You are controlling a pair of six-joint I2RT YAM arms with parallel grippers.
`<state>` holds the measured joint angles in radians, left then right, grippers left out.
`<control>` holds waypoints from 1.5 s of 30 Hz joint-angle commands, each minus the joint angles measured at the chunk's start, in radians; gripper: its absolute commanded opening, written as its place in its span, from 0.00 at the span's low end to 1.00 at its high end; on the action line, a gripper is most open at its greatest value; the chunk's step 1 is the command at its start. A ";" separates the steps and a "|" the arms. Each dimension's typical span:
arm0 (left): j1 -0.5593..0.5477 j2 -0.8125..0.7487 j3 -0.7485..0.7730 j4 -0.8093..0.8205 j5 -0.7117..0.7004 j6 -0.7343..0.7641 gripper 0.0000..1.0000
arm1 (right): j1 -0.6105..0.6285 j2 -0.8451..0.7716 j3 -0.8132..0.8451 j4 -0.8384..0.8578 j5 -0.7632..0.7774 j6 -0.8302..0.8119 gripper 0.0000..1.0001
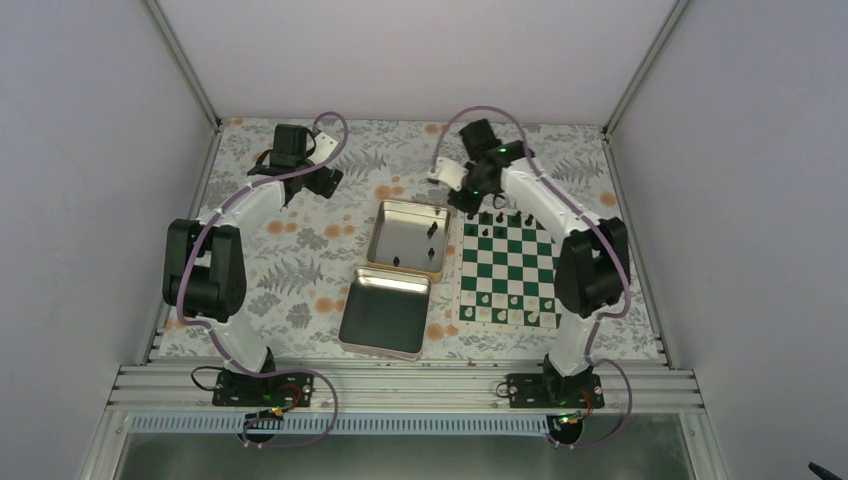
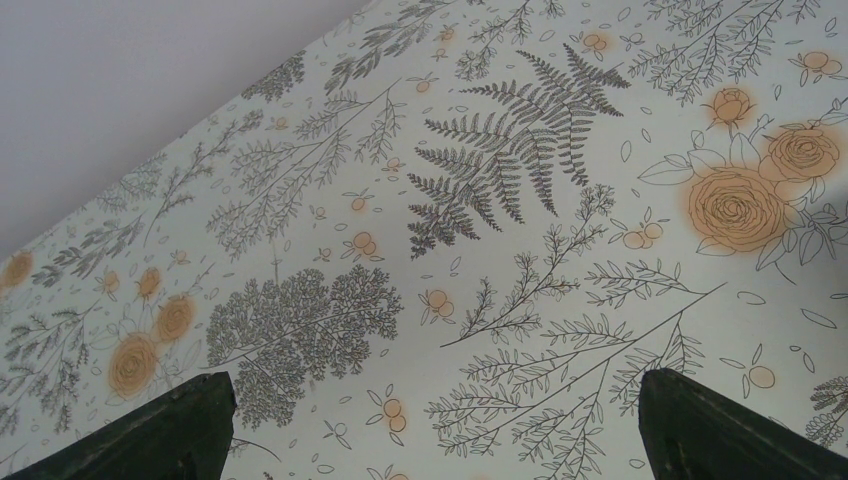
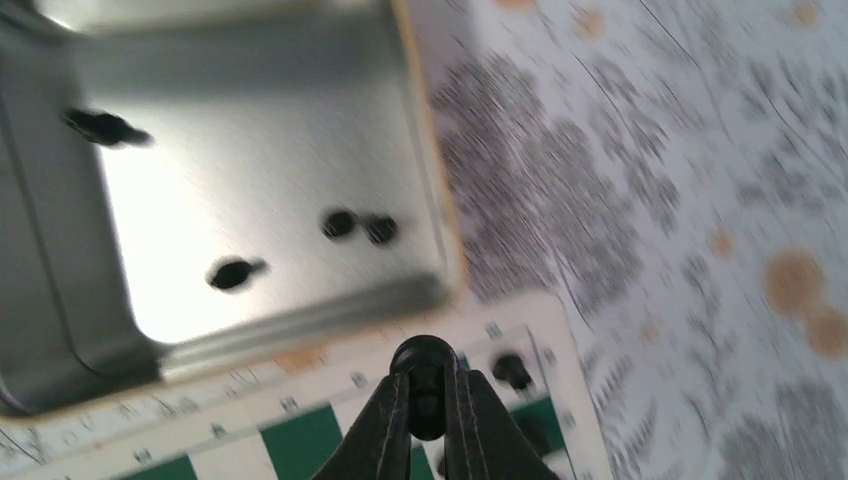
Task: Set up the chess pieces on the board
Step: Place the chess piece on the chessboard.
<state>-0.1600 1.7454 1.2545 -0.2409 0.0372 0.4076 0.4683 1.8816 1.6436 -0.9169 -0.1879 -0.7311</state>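
The green-and-white board point(image 1: 463, 290) lies right of centre. Several black chess pieces point(image 1: 485, 231) stand on its far rows. My right gripper point(image 1: 468, 206) hovers over the board's far left corner, shut on one black chess piece point(image 3: 424, 360). In the right wrist view another black piece point(image 3: 512, 370) stands on the board point(image 3: 300, 440) just right of my right gripper point(image 3: 427, 395). More black pieces point(image 3: 339, 223) lie in the open tin point(image 3: 260, 120). My left gripper point(image 1: 325, 180) is far left at the back. It stands open point(image 2: 437, 420) over bare tablecloth, holding nothing.
An open metal tin point(image 1: 392, 232) with a few black pieces point(image 1: 432, 230) sits just left of the board. A second tin point(image 1: 385, 312) lies nearer the front. White pieces point(image 1: 483, 298) stand on the board's near rows. A floral cloth point(image 2: 500, 300) covers the table.
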 commanded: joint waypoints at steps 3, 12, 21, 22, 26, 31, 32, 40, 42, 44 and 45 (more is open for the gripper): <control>-0.006 -0.012 0.016 0.009 0.009 -0.001 1.00 | -0.165 -0.095 -0.107 -0.040 0.058 -0.006 0.08; -0.019 0.004 0.024 0.007 0.004 -0.001 1.00 | -0.341 -0.155 -0.294 0.001 0.057 -0.038 0.08; -0.033 0.015 0.033 0.001 -0.006 0.000 1.00 | -0.426 -0.120 -0.368 0.089 0.009 -0.062 0.09; -0.033 0.016 0.035 -0.001 -0.008 0.000 1.00 | -0.433 -0.111 -0.370 0.097 0.004 -0.063 0.09; -0.035 0.020 0.038 -0.004 -0.013 0.000 1.00 | -0.452 -0.081 -0.368 0.121 -0.021 -0.069 0.10; -0.037 0.024 0.040 -0.006 -0.019 0.000 1.00 | -0.453 -0.056 -0.368 0.135 -0.035 -0.073 0.10; -0.037 0.024 0.040 -0.005 -0.020 0.000 1.00 | -0.454 -0.050 -0.367 0.137 -0.035 -0.073 0.10; -0.037 0.027 0.039 -0.005 -0.021 0.002 1.00 | -0.456 -0.015 -0.362 0.151 -0.047 -0.071 0.11; -0.036 0.029 0.039 -0.004 -0.020 0.002 1.00 | -0.456 -0.008 -0.362 0.151 -0.047 -0.071 0.11; -0.039 0.031 0.039 -0.004 -0.021 0.002 1.00 | -0.456 -0.002 -0.362 0.151 -0.051 -0.072 0.11; -0.037 0.031 0.039 -0.003 -0.020 0.002 1.00 | -0.456 0.002 -0.364 0.149 -0.052 -0.071 0.11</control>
<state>-0.1936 1.7618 1.2659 -0.2459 0.0212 0.4076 0.0227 1.8641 1.2827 -0.7780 -0.2092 -0.7902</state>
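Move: The black pawn is already pinched in the right hand; its empty square, second row in from the board's far edge, lies about 18 cm to the right, 1 cm back and some 13 cm below. The nearest placed pawn stands roughly 14 cm right and 1 cm back, while a tall back-row piece stands 18 cm right and 3 cm ahead. From the left hand that square is some 54 cm right, 12 cm back and 13 cm below. The pawn rides in the right fingers' kept grip, swept quickly about 19 cm to the right over the board's far rows while sinking, then lowered almost straight down towards the empty square beside the placed pawns, some 10 cm of descent altogether. The wrist turns about 20 degrees clockwise and brings the fingers nearer upright. ##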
